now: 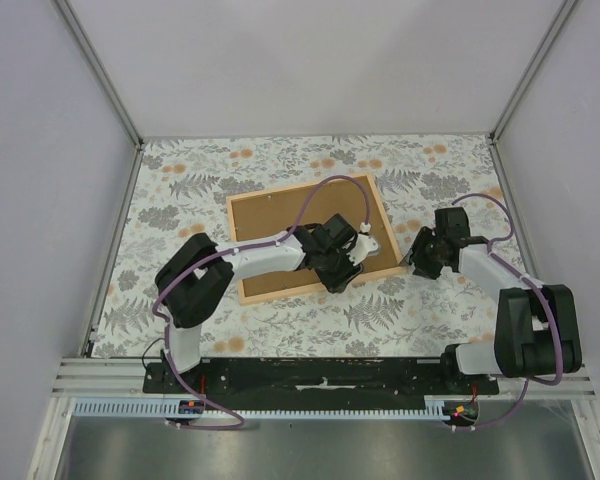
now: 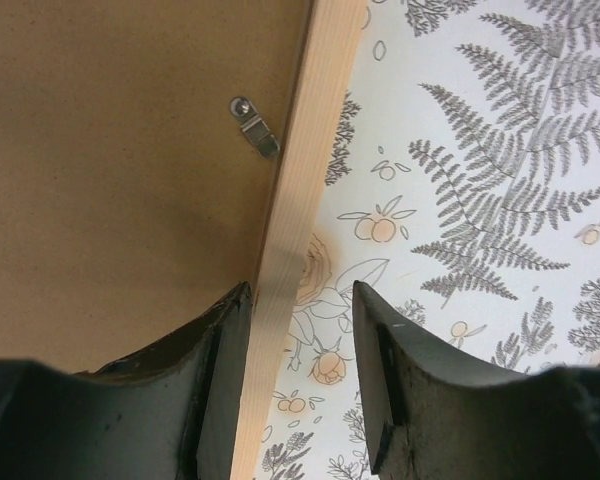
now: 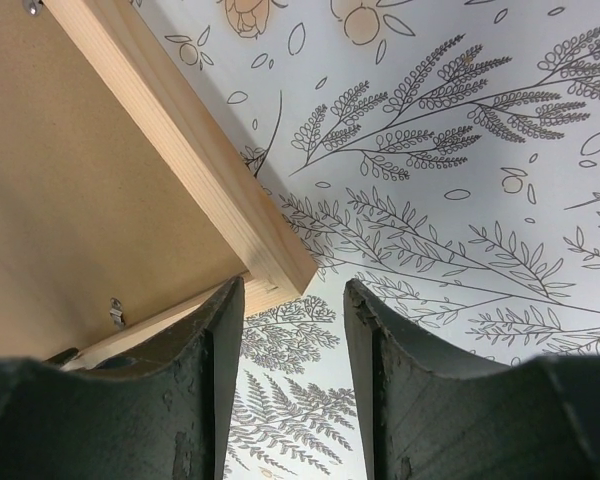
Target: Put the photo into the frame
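Note:
The frame of light wood lies flat in the middle of the table, with a brown backing board filling it. The photo is hidden. My left gripper hangs over the frame's near rail, open. One finger is above the backing board, the other above the cloth, and the rail runs beside the inner finger. My right gripper is open at the frame's near right corner, with the corner between its fingers.
A small metal clip sits on the board at the right rail, another by the near rail. A fern-and-flower printed cloth covers the table. White walls and aluminium posts enclose three sides.

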You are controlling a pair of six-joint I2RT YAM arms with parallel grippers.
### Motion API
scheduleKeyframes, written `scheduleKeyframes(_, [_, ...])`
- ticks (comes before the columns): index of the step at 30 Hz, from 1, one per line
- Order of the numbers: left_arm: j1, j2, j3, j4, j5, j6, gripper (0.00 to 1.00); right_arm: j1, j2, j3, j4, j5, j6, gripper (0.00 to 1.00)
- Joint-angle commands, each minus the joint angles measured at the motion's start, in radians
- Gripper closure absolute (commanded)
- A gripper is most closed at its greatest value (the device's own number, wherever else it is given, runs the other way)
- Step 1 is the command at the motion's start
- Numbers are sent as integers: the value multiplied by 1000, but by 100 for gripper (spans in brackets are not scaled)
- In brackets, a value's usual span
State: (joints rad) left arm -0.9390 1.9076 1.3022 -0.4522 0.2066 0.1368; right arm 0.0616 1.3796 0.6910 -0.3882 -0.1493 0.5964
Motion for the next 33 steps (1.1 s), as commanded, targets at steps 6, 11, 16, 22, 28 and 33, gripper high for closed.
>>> scheduleKeyframes(6, [-17, 13, -4, 60, -82, 52, 55, 0, -51, 31, -18, 8, -18, 48])
scheduleKeyframes(11, [-37, 37, 8, 55, -114, 50, 79, 0, -62, 27, -17, -19, -10, 27])
scheduleKeyframes(16, [-46, 5, 37, 78, -128, 12, 98, 1, -99, 10, -8, -59, 22, 14])
scheduleKeyframes(22, [-47, -36, 100, 84, -131, -34, 98, 1, -174, -67, 83, -119, 164, 11])
scheduleKeyframes(28, [-47, -30, 154, 66, -128, -91, 98, 1, -223, -128, 141, -112, 262, 11])
scheduleKeyframes(33, [-47, -25, 200, 50, -105, -126, 98, 3, -199, -137, 230, -90, 322, 14])
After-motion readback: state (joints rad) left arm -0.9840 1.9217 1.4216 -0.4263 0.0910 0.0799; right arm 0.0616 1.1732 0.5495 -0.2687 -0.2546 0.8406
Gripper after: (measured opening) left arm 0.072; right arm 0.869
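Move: The frame's near bar runs between the left hand's half-open fingers, its middle about 1 cm ahead and 1 cm below. A metal clip sits some 6 cm to that hand's right and 3 cm ahead, and the brown board's middle about 12 cm ahead and 6 cm left, both about a centimetre down. From the right hand, the frame's near right corner is roughly 1 cm ahead, 1 cm left and 2 cm below. The left fingers settle slightly down and forward and pinch the near bar, then the hand lifts it about 4 cm while carrying it some 3 cm to the right and a little forward. Meanwhile the right hand opens wide and rises about 3 cm beside the corner, then shifts 2 to 3 cm left, rolling its left side up and turning somewhat clockwise. ##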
